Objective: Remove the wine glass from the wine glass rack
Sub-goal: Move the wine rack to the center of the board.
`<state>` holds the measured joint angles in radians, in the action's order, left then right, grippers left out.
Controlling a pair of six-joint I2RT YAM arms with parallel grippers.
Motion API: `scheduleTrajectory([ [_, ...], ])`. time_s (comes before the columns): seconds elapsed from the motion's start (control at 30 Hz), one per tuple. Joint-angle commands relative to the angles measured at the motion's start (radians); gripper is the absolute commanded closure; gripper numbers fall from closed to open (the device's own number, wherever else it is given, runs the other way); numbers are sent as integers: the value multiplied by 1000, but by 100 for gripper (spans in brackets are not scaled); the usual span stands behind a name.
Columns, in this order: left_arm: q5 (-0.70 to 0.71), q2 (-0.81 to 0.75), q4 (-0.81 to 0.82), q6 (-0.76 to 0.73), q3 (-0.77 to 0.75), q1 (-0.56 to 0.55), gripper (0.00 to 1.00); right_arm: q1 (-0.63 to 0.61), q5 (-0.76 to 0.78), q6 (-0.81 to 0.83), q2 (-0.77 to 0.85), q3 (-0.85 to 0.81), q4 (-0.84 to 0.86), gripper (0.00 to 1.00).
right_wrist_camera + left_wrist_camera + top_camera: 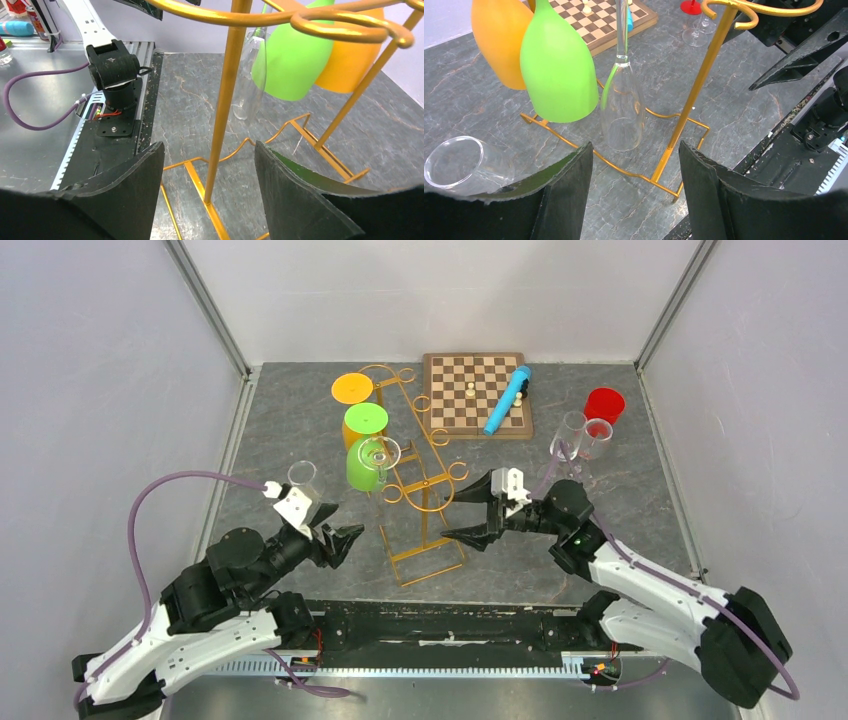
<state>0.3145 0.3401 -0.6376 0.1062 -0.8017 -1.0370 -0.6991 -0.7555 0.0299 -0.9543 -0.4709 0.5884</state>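
Observation:
The gold wine glass rack (pixel 420 480) stands mid-table, its post (pixel 699 85) upright on the wire base. Three wine glasses hang upside down from its left hooks: an orange one (pixel 499 40), a green one (pixel 556 65) and a clear one (pixel 622 110). My left gripper (pixel 635 145) is open and empty, at the rack's near left and facing the clear glass's bowl without touching it. My right gripper (pixel 209 144) is open on the rack's right side, its fingers pointing at the post (pixel 225 100) but clear of it. The green glass (pixel 292 55) hangs beyond.
A loose clear glass (pixel 302 476) sits on the table just left of my left gripper (pixel 340 540). Two clear glasses (pixel 572 435) and a red cup (pixel 604 403) stand back right. A chessboard (pixel 475 393) with a blue tube (pixel 508 400) lies behind the rack.

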Motion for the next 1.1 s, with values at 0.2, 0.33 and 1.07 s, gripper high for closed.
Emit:
scheduleTrajectory([
  [0.2, 30, -11, 41, 49, 7, 6, 30, -56, -27, -102, -172, -31, 392, 34],
  [0.33, 29, -10, 42, 50, 7, 6, 30, -83, -31, -112, -221, -55, 425, 37],
  [1.07, 44, -1, 41, 47, 10, 8, 30, -132, 23, -135, -376, -142, 488, 79],
])
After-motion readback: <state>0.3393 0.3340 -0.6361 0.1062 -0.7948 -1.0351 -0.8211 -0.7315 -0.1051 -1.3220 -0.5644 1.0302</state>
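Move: The wine rack's near post stands about 6 cm left of the right hand's open fingers, level fore and aft, with the grip spot at hand height. The rack's top loop hangs some 7 cm above, 3 cm ahead and 5 cm left. A clear wine glass hangs roughly 12 cm left and 8 cm ahead; the green glass, 15 cm left and 14 cm ahead. From the left hand, the post's grip spot lies about 13 cm right, 2 cm ahead and slightly lower. The right hand slides left about 6 cm beneath the rack's top loop, closing its fingers around the near post. ##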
